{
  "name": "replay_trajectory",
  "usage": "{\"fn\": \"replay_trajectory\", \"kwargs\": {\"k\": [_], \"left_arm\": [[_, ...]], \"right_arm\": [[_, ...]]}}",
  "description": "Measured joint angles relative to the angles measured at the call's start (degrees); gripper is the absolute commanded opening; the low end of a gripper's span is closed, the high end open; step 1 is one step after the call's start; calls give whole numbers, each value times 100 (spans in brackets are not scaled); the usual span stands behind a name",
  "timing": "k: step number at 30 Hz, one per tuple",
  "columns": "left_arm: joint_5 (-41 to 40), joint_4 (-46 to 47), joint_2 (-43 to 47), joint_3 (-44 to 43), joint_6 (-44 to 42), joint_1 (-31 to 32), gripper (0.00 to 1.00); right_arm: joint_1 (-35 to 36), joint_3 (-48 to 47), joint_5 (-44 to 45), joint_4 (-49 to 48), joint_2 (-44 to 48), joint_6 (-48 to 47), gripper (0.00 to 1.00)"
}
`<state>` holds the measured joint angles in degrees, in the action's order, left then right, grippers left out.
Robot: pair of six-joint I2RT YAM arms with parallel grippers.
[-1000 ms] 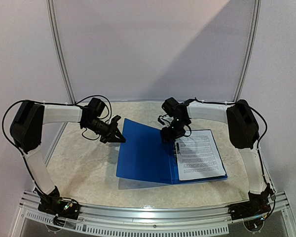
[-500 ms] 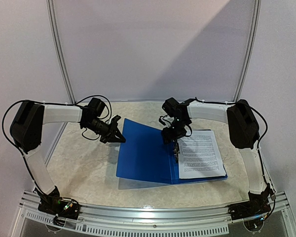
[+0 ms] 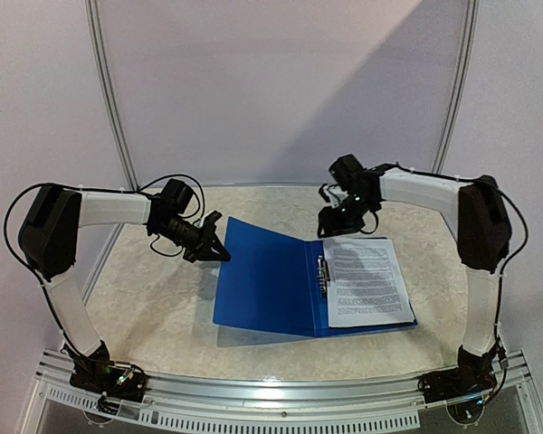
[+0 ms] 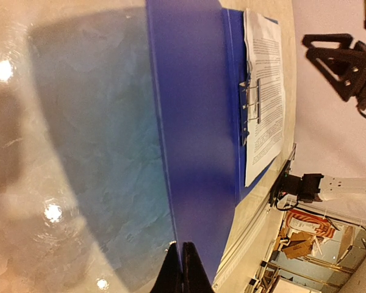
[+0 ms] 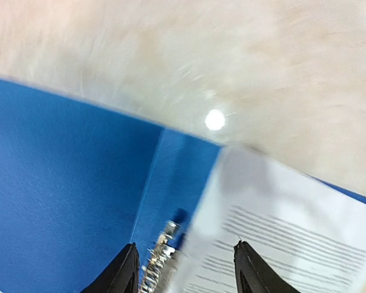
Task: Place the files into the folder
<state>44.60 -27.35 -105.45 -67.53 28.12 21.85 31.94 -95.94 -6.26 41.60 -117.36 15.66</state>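
The dark-blue folder (image 3: 262, 280) lies open on the table, and its left cover (image 4: 192, 122) is tilted up off the surface. My left gripper (image 3: 223, 254) (image 4: 182, 268) is shut on that cover's outer edge. The files (image 3: 366, 282) (image 4: 265, 91) (image 5: 293, 244), white printed sheets, lie on the folder's right half, with their left edge under the metal spine clip (image 3: 323, 276) (image 5: 158, 256). My right gripper (image 3: 337, 231) (image 5: 186, 268) hovers open above the folder's far edge, over the clip's top end, with nothing between its fingers. It also shows in the left wrist view as a black gripper (image 4: 338, 61).
The marble-look tabletop (image 3: 154, 307) is bounded by white backdrop panels with metal poles (image 3: 109, 99). An aluminium rail (image 3: 281, 393) runs along the near edge between the arm bases. Cardboard clutter (image 4: 302, 238) lies beyond the table.
My right gripper has lifted off the spine clip and moved back and to the right, its jaws narrowing a little. The clip now lies flat on the sheets. The left arm has not moved.
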Motion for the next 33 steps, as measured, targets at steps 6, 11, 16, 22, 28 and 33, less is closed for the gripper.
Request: {"fn": "replay_trajectory", "kwargs": {"k": [6, 11, 16, 22, 28, 33], "left_arm": [[4, 0, 0, -2, 0, 0, 0], [17, 0, 0, -2, 0, 0, 0], [26, 2, 0, -2, 2, 0, 0], [42, 4, 0, -4, 2, 0, 0], [52, 2, 0, -9, 2, 0, 0], [103, 2, 0, -44, 4, 0, 0]], "right_arm": [[-857, 621, 787, -61, 1231, 284, 22], [-1453, 1303, 1978, 345, 1388, 308, 0], [-1665, 1598, 2811, 914, 1043, 201, 0], [-1617, 1589, 2833, 1043, 299, 76, 0], [-1423, 1526, 2710, 1069, -33, 52, 0], [-1200, 1303, 2682, 1095, -157, 55, 0]]}}
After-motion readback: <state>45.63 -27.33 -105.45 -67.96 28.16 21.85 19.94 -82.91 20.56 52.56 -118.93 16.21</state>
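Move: The open right hand is above the far, left part of the files. Their right edge, near the far corner, lies about 21 cm to its right, 3 cm back and 9 cm below; the files' middle is some 10 cm back, 11 cm right and 10 cm down. The clip is about 8 cm straight back and 9 cm below. From the left hand, that right edge is roughly 41 cm right, 5 cm farther out and 8 cm down. The right hand sweeps about 24 cm to the right over the files, arching up some 6 cm as its half-open fingers shut and its wrist rolls about 35 degrees, swinging the tips rightward with some clockwise turn, then drops down just outside the files' right edge, near table height. From there the closed fingers come back left about 3.5 cm, up against that edge to push the sheets towards the clip, while the left hand keeps its pinch on the raised folder cover. ##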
